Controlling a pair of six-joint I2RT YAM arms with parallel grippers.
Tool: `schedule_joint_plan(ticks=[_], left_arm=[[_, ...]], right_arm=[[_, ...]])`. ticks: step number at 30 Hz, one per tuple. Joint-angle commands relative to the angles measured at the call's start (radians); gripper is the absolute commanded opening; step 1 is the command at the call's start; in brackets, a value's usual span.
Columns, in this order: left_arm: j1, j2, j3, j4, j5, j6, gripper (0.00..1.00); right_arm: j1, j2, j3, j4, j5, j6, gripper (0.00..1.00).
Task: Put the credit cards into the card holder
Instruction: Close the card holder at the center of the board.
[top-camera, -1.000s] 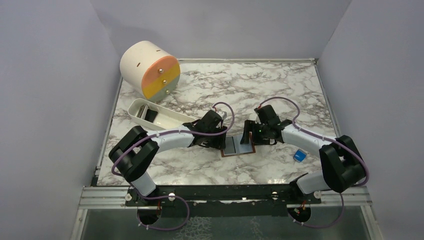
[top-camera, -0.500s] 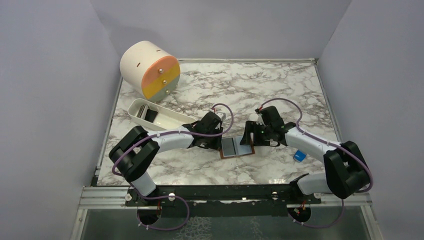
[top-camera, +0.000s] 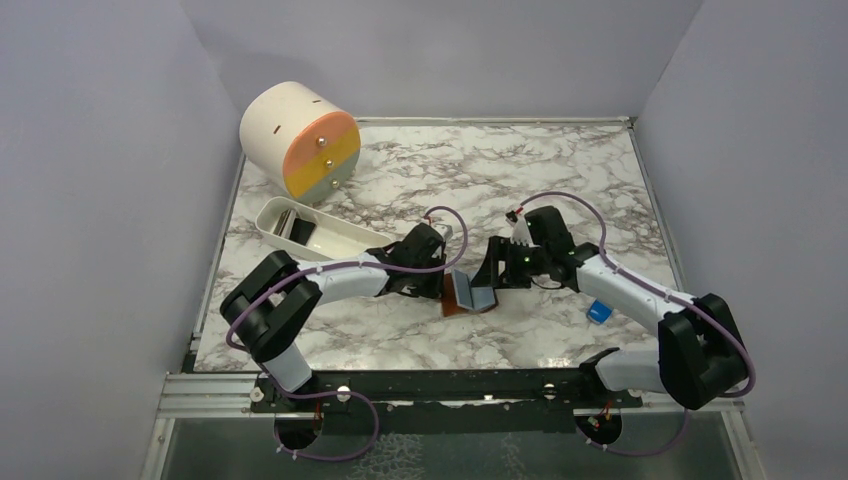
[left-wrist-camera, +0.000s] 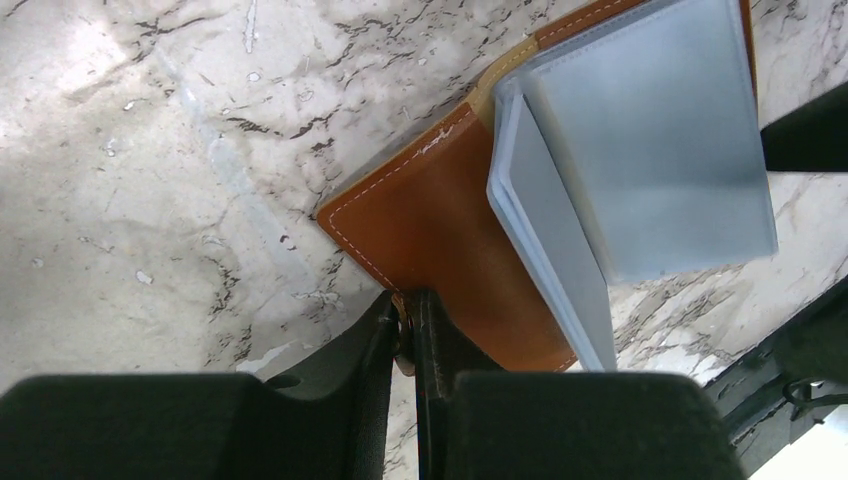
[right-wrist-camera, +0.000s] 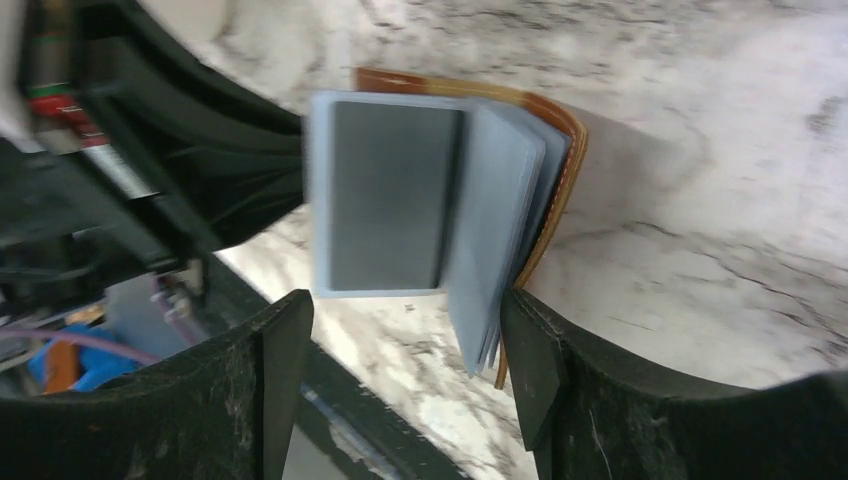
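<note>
The card holder (top-camera: 468, 294) is a brown wallet with pale blue pockets, lying half folded at mid-table. My left gripper (left-wrist-camera: 403, 315) is shut on the edge of its brown cover (left-wrist-camera: 440, 220). My right gripper (right-wrist-camera: 405, 330) is open, straddling the wallet's near edge. Its right finger (right-wrist-camera: 530, 350) sits against the raised flap. No credit card shows inside the flat blue pocket. Dark credit cards (top-camera: 301, 232) lie in the white tray.
The white oblong tray (top-camera: 330, 238) sits behind the left arm. A round cream drawer unit (top-camera: 300, 140) with orange, yellow and grey fronts stands at the back left. A small blue block (top-camera: 600, 311) lies beside the right arm.
My left gripper has closed on the wallet's cover edge. The wallet's right half has lifted from flat to standing, and the right gripper has risen.
</note>
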Motion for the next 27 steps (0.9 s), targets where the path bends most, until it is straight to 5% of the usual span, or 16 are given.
schedule_joint_plan(ticks=[1,9,16,27], left_arm=[[-0.034,0.048,0.022,0.084,0.079,-0.034,0.13],[-0.036,0.056,0.019,0.133,0.12,-0.062,0.12],[-0.034,0.04,-0.014,0.195,0.137,-0.087,0.13],[-0.032,0.008,-0.084,0.296,0.161,-0.128,0.12]], right_arm=[[0.012,-0.004,-0.001,0.141,-0.254,0.097,0.68],[0.012,0.008,-0.032,0.225,-0.296,0.136,0.65],[0.011,0.032,0.01,0.125,-0.181,0.07,0.6],[0.011,0.023,-0.011,0.032,-0.014,0.016,0.37]])
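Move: The left hand already pinches the small tab on the left edge of the open card holder, whose middle is about 5 cm to its right, 1 cm back and slightly below. The holder's half-raised right cover is roughly 2 cm back of the right hand and 3 cm below it, with one fingertip at its outer side. The cream tray is about 12 cm ahead of the left hand and 25 cm to its left; a blue block sits some 24 cm to the right hand's right and 6 cm back. The right hand swings the raised cover up and over, going about 4 cm left and 3 cm up as its fingertips roll up to the left some 15 degrees, then easing partly back right and down while its fingers narrow to a little over half their gap, one tip still against the cover's outside. Meanwhile the left hand keeps its pinch on the tab and draws the holder about 3.5 cm to the right, under the turning cover, then slightly back, tilting about 10 degrees. ##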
